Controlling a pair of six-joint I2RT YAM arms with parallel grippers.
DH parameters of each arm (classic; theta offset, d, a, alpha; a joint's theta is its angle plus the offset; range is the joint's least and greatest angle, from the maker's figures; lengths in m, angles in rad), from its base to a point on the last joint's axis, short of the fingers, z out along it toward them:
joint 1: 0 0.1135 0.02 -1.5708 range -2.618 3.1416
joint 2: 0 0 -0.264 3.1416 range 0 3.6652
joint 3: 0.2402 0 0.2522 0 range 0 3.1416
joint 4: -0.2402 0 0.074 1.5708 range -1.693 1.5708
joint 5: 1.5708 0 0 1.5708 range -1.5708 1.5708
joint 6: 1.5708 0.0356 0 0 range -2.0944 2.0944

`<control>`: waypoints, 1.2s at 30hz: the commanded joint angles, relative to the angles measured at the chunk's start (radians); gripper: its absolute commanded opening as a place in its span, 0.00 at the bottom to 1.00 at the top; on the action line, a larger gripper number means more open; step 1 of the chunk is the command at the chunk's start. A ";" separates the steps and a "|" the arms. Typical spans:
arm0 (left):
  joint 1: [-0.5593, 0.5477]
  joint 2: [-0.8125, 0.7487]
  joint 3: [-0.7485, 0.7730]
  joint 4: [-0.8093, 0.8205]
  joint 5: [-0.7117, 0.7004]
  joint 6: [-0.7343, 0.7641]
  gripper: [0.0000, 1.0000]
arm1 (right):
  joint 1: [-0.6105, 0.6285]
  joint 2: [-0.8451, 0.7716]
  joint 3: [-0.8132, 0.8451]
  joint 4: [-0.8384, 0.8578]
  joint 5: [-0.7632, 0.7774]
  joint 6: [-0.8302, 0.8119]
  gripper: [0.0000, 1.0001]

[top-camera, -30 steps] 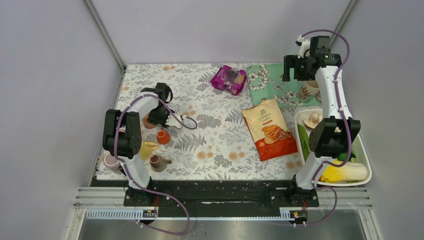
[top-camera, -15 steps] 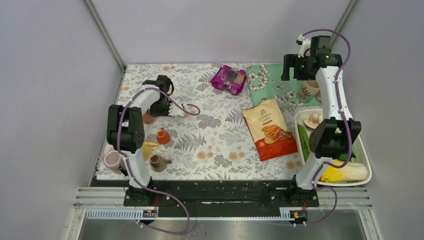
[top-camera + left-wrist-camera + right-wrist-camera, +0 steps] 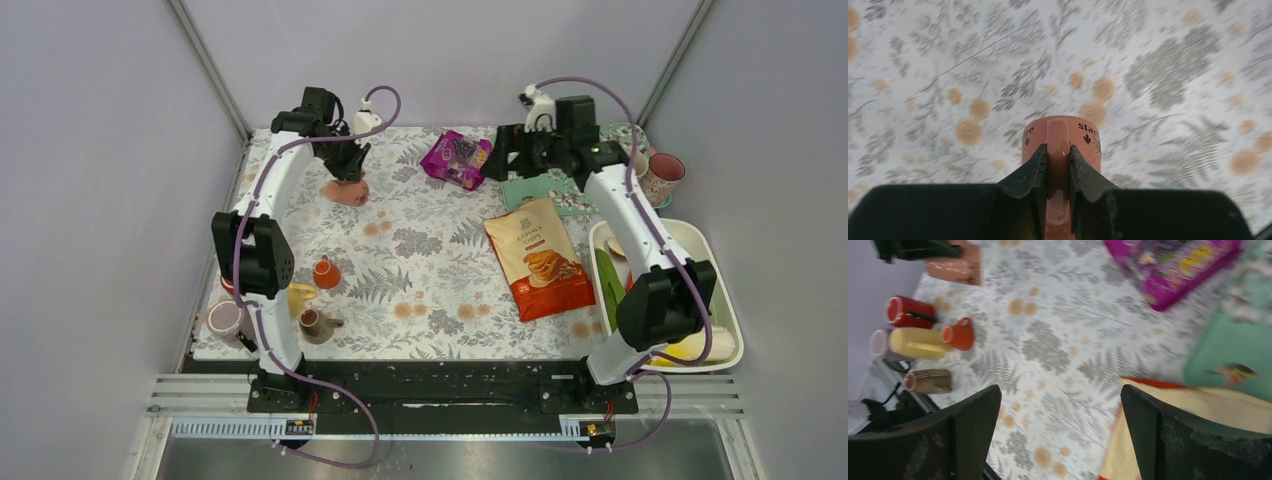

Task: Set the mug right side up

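Observation:
The salmon-pink mug point(image 3: 347, 191) hangs over the far left of the floral table, held off the cloth. My left gripper point(image 3: 350, 172) is shut on its handle. In the left wrist view the fingers point(image 3: 1034, 165) pinch the handle, and the mug body point(image 3: 1088, 142) with black lettering points away from the camera. The mug also shows in the right wrist view point(image 3: 955, 267), top left. My right gripper point(image 3: 503, 160) is open and empty above the far middle of the table, with its jaws wide apart point(image 3: 1060, 405).
A purple snack bag point(image 3: 457, 158) and a green floral tray point(image 3: 560, 185) lie at the far edge. An orange chips bag point(image 3: 538, 258) lies right of centre. Several cups point(image 3: 326, 272) crowd the near left. A white tray point(image 3: 722, 300) and a pink-rimmed mug point(image 3: 662, 178) stand at right.
My left arm swung from the left-middle of the table to the far edge, carrying the pink mug up off the cloth. My right arm moved left from the far right corner.

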 commanded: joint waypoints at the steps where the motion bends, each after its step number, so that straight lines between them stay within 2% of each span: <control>1: -0.050 -0.065 0.056 0.062 0.278 -0.319 0.00 | 0.127 -0.015 -0.103 0.370 -0.238 0.197 0.99; 5: -0.104 -0.111 0.061 0.132 0.376 -0.453 0.00 | 0.208 0.040 -0.115 0.535 -0.350 0.307 0.99; 10: -0.137 -0.142 0.085 0.204 0.444 -0.575 0.00 | 0.221 0.090 -0.139 0.641 -0.381 0.429 0.98; 20: -0.180 -0.155 0.105 0.261 0.468 -0.652 0.00 | 0.221 0.128 -0.141 0.595 -0.364 0.424 0.97; 22: -0.189 -0.154 0.109 0.274 0.467 -0.661 0.00 | 0.222 0.138 -0.138 0.609 -0.390 0.451 0.93; 23: -0.192 -0.154 0.112 0.284 0.468 -0.667 0.00 | 0.222 0.142 -0.138 0.624 -0.406 0.473 0.88; 25: -0.196 -0.147 0.117 0.315 0.470 -0.688 0.00 | 0.224 0.154 -0.151 0.732 -0.467 0.566 0.71; 27: -0.197 -0.137 0.126 0.348 0.469 -0.744 0.00 | 0.224 0.168 -0.199 1.006 -0.563 0.784 0.57; 29: -0.195 -0.124 0.146 0.372 0.474 -0.781 0.00 | 0.225 0.193 -0.255 1.365 -0.603 1.056 0.46; 31: -0.196 -0.121 0.152 0.404 0.491 -0.814 0.00 | 0.225 0.229 -0.257 1.611 -0.620 1.281 0.30; 33: -0.196 -0.118 0.153 0.415 0.498 -0.822 0.00 | 0.219 0.252 -0.244 1.709 -0.622 1.363 0.08; 34: -0.194 -0.119 0.151 0.408 0.487 -0.812 0.00 | 0.212 0.253 -0.244 1.704 -0.617 1.359 0.00; 35: -0.193 -0.120 0.150 0.393 0.460 -0.792 0.00 | 0.201 0.246 -0.248 1.661 -0.611 1.324 0.00; 36: -0.191 -0.123 0.150 0.370 0.420 -0.768 0.14 | 0.187 0.230 -0.255 1.553 -0.603 1.266 0.00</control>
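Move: The left gripper holds the upturned pink mug by its handle, the mug body some 5 cm below the finger pads. The open right gripper it is carried to is about 37 cm to its right and 8 cm higher. From the right hand the mug is roughly 37 cm left, 3 cm ahead and 14 cm lower. The purple bag lies some 22 cm ahead and 7 cm left of the right hand, the chips bag about 6 cm back and 12 cm right, both about 25 cm below. Rightward by about 17 cm and upward nearly as far, the left hand carries the mug towards the right gripper, keeping its handle grip and swinging its fingers from steeply down to mostly rightward, some 40 degrees. The right hand comes about 15 cm left to meet it, pauses, then rolls, rises a few centimetres and closes its fingers over the mug's rim. ##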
